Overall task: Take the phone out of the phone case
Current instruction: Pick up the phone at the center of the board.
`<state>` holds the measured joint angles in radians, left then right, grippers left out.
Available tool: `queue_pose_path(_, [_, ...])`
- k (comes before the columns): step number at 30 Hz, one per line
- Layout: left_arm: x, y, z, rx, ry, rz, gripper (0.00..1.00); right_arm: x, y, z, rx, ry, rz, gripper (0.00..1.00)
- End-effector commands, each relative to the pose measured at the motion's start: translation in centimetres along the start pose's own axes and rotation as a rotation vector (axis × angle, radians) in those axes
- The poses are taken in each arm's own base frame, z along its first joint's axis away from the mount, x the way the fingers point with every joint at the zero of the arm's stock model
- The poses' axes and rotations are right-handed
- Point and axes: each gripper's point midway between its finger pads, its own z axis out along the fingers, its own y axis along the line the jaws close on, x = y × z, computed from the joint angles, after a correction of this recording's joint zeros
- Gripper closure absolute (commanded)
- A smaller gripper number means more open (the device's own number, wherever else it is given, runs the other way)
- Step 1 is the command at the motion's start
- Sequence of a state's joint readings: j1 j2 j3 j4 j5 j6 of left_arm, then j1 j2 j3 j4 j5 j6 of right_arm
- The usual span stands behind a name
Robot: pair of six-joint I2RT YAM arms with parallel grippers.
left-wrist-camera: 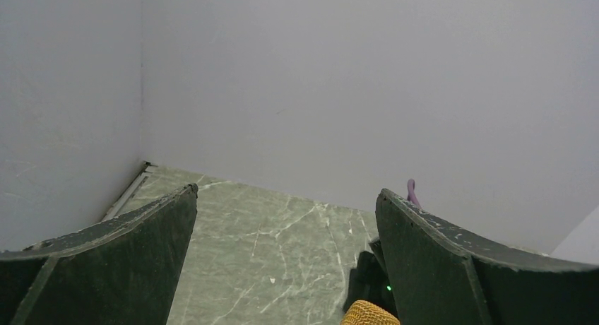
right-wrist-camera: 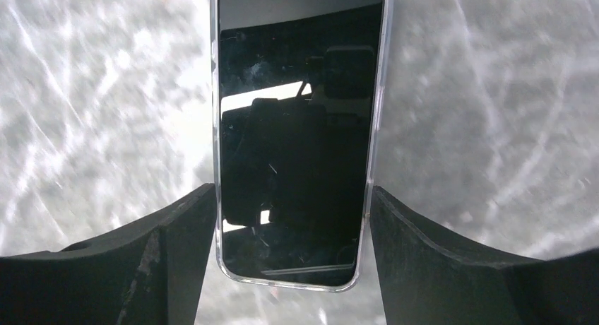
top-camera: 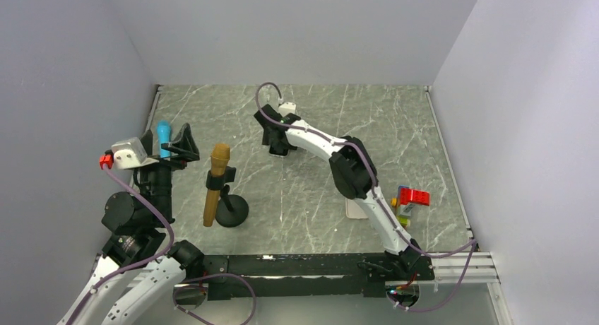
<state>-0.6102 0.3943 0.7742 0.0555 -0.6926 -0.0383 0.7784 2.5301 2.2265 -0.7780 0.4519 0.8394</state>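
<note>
A black phone (right-wrist-camera: 297, 148) in a clear phone case (right-wrist-camera: 282, 281) lies screen up on the marble table. In the right wrist view my right gripper (right-wrist-camera: 291, 189) straddles its lower end, and each finger presses against one long side of the case. From the top view the right gripper (top-camera: 277, 138) points down at the table's middle back and hides the phone. My left gripper (top-camera: 173, 138) is raised at the left side. It stands wide open (left-wrist-camera: 286, 191) with nothing between its fingers.
A gold microphone (top-camera: 217, 184) leans in a black stand with a round base (top-camera: 232, 212), just right of the left arm. Its head also shows in the left wrist view (left-wrist-camera: 369, 314). Red and yellow bricks (top-camera: 413, 196) and a white card (top-camera: 355, 208) lie at the right.
</note>
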Motion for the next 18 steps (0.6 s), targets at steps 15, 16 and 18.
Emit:
queue_pose_path(15, [-0.7,-0.8,0.3,0.028,-0.004,-0.021,0.01,12.0,-12.0,-3.6,0.239,0.298,-0.193,0.00])
queue_pose_path(16, [-0.7,-0.9,0.4,0.029,-0.003,-0.021,0.01,12.2,-11.8,-3.2,0.226,0.313,-0.187,0.00])
queue_pose_path(18, [-0.6,-1.0,0.4,0.032,-0.001,-0.020,0.01,12.3,-12.1,-2.3,0.208,0.332,-0.163,0.00])
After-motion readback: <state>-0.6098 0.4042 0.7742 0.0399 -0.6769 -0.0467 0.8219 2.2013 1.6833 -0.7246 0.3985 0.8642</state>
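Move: The right gripper already holds the phone by its long sides near its near end; the phone's middle is about 3 cm ahead and 1 cm below. The emptied phone case lies some 22 cm back and 27 cm to the right. The microphone stand's foot is roughly 26 cm back and 17 cm to the left. From the raised left gripper, the phone is about 26 cm ahead, 32 cm right and 40 cm below. Keep the right gripper pinched on the phone's sides and drag it quickly along the table, back towards the base and to the right, about 12 cm in all. As the drag runs out, spread the fingers to let go of the phone, then ease forward 1 to 2 cm over it, fingertips still low beside it and tipped some 5 to 10 degrees steeper. ##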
